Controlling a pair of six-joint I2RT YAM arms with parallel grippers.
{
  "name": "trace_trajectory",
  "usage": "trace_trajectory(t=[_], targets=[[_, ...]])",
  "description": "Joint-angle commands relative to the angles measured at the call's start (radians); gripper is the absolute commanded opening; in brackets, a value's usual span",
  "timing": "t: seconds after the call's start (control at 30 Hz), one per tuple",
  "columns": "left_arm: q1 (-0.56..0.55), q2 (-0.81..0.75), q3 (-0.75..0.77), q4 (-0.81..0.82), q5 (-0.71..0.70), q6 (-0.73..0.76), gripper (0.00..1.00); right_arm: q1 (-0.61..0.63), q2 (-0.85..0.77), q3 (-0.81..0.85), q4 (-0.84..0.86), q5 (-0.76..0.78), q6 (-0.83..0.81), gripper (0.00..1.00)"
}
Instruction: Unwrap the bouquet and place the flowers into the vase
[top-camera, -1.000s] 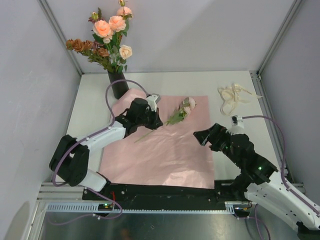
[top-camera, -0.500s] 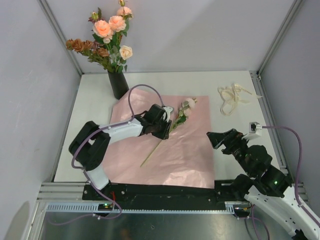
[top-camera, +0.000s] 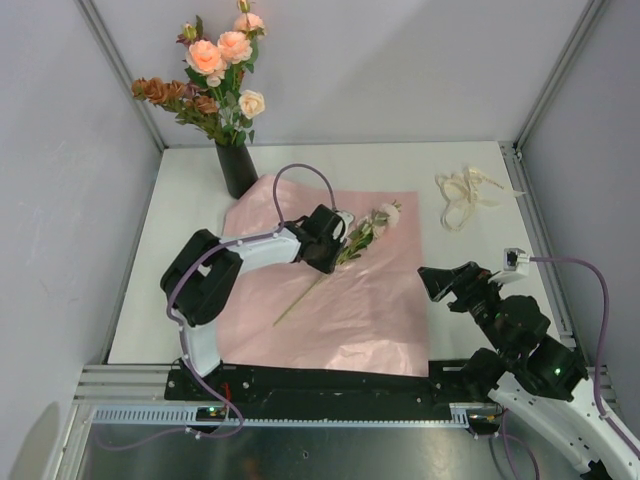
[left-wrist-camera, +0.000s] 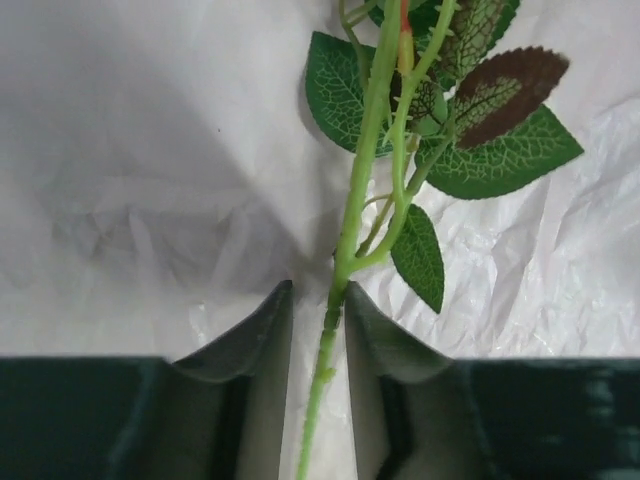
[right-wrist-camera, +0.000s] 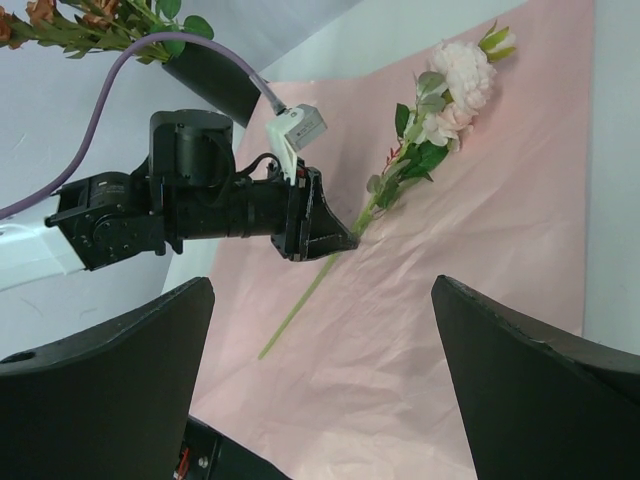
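Observation:
One pale pink rose (top-camera: 385, 213) lies on the pink paper sheet (top-camera: 340, 310), its green stem (left-wrist-camera: 350, 220) running down-left. My left gripper (top-camera: 335, 245) is low over the paper just below the leaves. It is open, with a finger on each side of the stem (right-wrist-camera: 300, 300); a narrow gap shows on the left side. The black vase (top-camera: 237, 168) stands at the back left and holds several peach, pink and dark red flowers (top-camera: 215, 60). My right gripper (top-camera: 445, 280) hangs wide open and empty over the paper's right edge.
A loose cream ribbon (top-camera: 465, 195) lies on the white table at the back right. Grey walls with metal frame posts close in the left, back and right sides. The left arm's purple cable (top-camera: 300, 180) arches above the paper.
The left gripper came down to the stem just below the leaves and its jaws went from shut to parted. The stem's free end swung nearer. The right arm drew back to the right.

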Motion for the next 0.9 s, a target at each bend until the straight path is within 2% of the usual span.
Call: trace_trajectory(t=[0.0,0.07,0.17,0.33,0.47,0.7,0.87], targets=[[-0.020,0.010,0.032,-0.024,-0.029,0.044,0.20,-0.004,-0.008,0.017,0.007,0.029,-0.017,0.98],[-0.026,-0.025,0.029,-0.025,-0.032,0.045,0.06,-0.003,-0.001,0.017,0.006,0.029,-0.017,0.98],[-0.028,-0.139,0.025,-0.025,-0.036,0.038,0.01,-0.004,0.013,0.017,-0.001,0.030,-0.019,0.98],[-0.018,-0.353,0.036,-0.023,-0.063,0.040,0.00,-0.004,0.034,0.015,0.004,0.028,-0.021,0.98],[0.031,-0.504,0.050,-0.019,-0.052,0.041,0.00,-0.004,0.042,0.006,0.012,0.027,-0.025,0.98],[0.206,-0.724,0.090,0.070,-0.032,0.100,0.00,-0.005,0.054,-0.020,0.031,0.016,-0.039,0.99],[0.374,-0.808,0.115,0.241,-0.055,0.131,0.00,-0.005,0.077,-0.029,0.039,0.005,-0.058,0.99]])
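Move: The last flower's stem lies between the left hand's parted fingertips, about 1 cm below the hand point, with its blossoms some 13 cm ahead and 14 cm right. The vase stands roughly 23 cm ahead and 22 cm left, its middle about 9 cm higher; the pink paper's middle is about 2 cm back, 1 cm left and 2 cm below. From the right hand the flower lies about 13 cm ahead, 19 cm left and 23 cm down. The left hand pinches the stem, lifts some 34 cm, then also swings left towards the vase, fingers tilting up. ##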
